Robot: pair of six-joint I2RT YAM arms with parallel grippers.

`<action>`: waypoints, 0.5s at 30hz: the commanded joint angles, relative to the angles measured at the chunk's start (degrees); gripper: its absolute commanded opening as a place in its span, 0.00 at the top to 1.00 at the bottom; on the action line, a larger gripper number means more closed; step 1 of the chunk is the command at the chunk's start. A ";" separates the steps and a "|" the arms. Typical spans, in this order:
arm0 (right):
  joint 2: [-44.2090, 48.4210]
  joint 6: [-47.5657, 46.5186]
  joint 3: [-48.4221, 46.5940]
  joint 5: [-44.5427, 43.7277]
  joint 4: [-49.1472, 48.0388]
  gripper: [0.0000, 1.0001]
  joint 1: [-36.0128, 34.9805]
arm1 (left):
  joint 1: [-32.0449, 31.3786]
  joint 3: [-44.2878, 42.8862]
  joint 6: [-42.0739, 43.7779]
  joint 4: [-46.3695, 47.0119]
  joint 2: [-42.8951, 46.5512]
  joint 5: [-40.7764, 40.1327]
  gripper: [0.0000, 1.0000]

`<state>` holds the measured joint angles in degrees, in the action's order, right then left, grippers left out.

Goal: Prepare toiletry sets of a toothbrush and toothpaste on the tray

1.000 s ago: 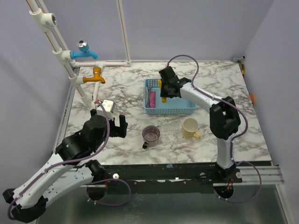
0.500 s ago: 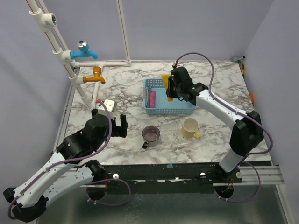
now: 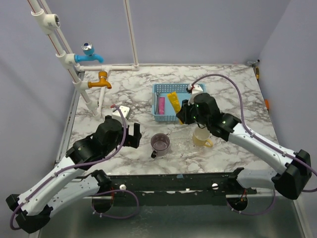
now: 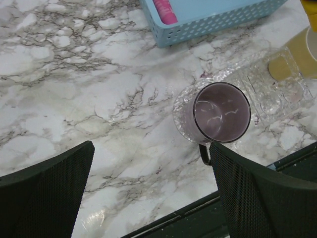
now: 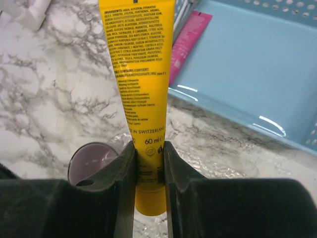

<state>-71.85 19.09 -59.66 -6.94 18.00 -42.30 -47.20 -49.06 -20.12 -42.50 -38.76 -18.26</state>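
My right gripper (image 5: 149,148) is shut on the capped end of the yellow toothpaste (image 5: 141,74). In the top view this yellow toothpaste (image 3: 173,101) slants over the front of the blue basket (image 3: 157,118), with the right gripper (image 3: 181,111) just behind the cream mug (image 3: 201,135). The pink toothpaste (image 3: 161,104) lies inside the basket. The clear plastic tray (image 3: 184,144) carries a mauve cup (image 3: 160,143) and the mug. My left gripper (image 4: 148,173) is open and empty, high over the marble just left of the mauve cup (image 4: 220,113). No toothbrush shows clearly.
A blue tap (image 3: 91,55) and an orange tap (image 3: 101,79) hang from white pipes at the back left. The table's near edge (image 4: 198,210) runs in front of my left fingers. Grey walls close in the back and both sides.
My right arm has drawn back from deep in the basket toward the tray, carrying the yellow toothpaste with it. My left arm has shifted slightly right, toward the mauve cup.
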 commanded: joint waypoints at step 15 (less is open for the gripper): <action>15.24 -3.80 7.43 -0.62 -2.36 0.79 -17.63 | 0.35 -19.91 -3.16 -9.88 -8.09 26.22 0.01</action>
<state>-58.39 16.40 -52.49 -6.79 17.23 -56.10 -47.20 -64.47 -21.54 -47.70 -45.54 0.69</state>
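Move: The right hand holds the yellow toothpaste by its cap end. The purple mug lies about 4 cm back, 7 cm left and 12 cm below this hand; the yellow mug about level with it, 11 cm right and 12 cm below; the pink tube 16 cm ahead, 7 cm left, 14 cm below. From the empty left hand the toothpaste's middle is roughly 14 cm ahead, 18 cm right and 3 cm above. Right hand, still pinching the toothpaste, draws back about 9 cm; the open left rises rightward towards it. ##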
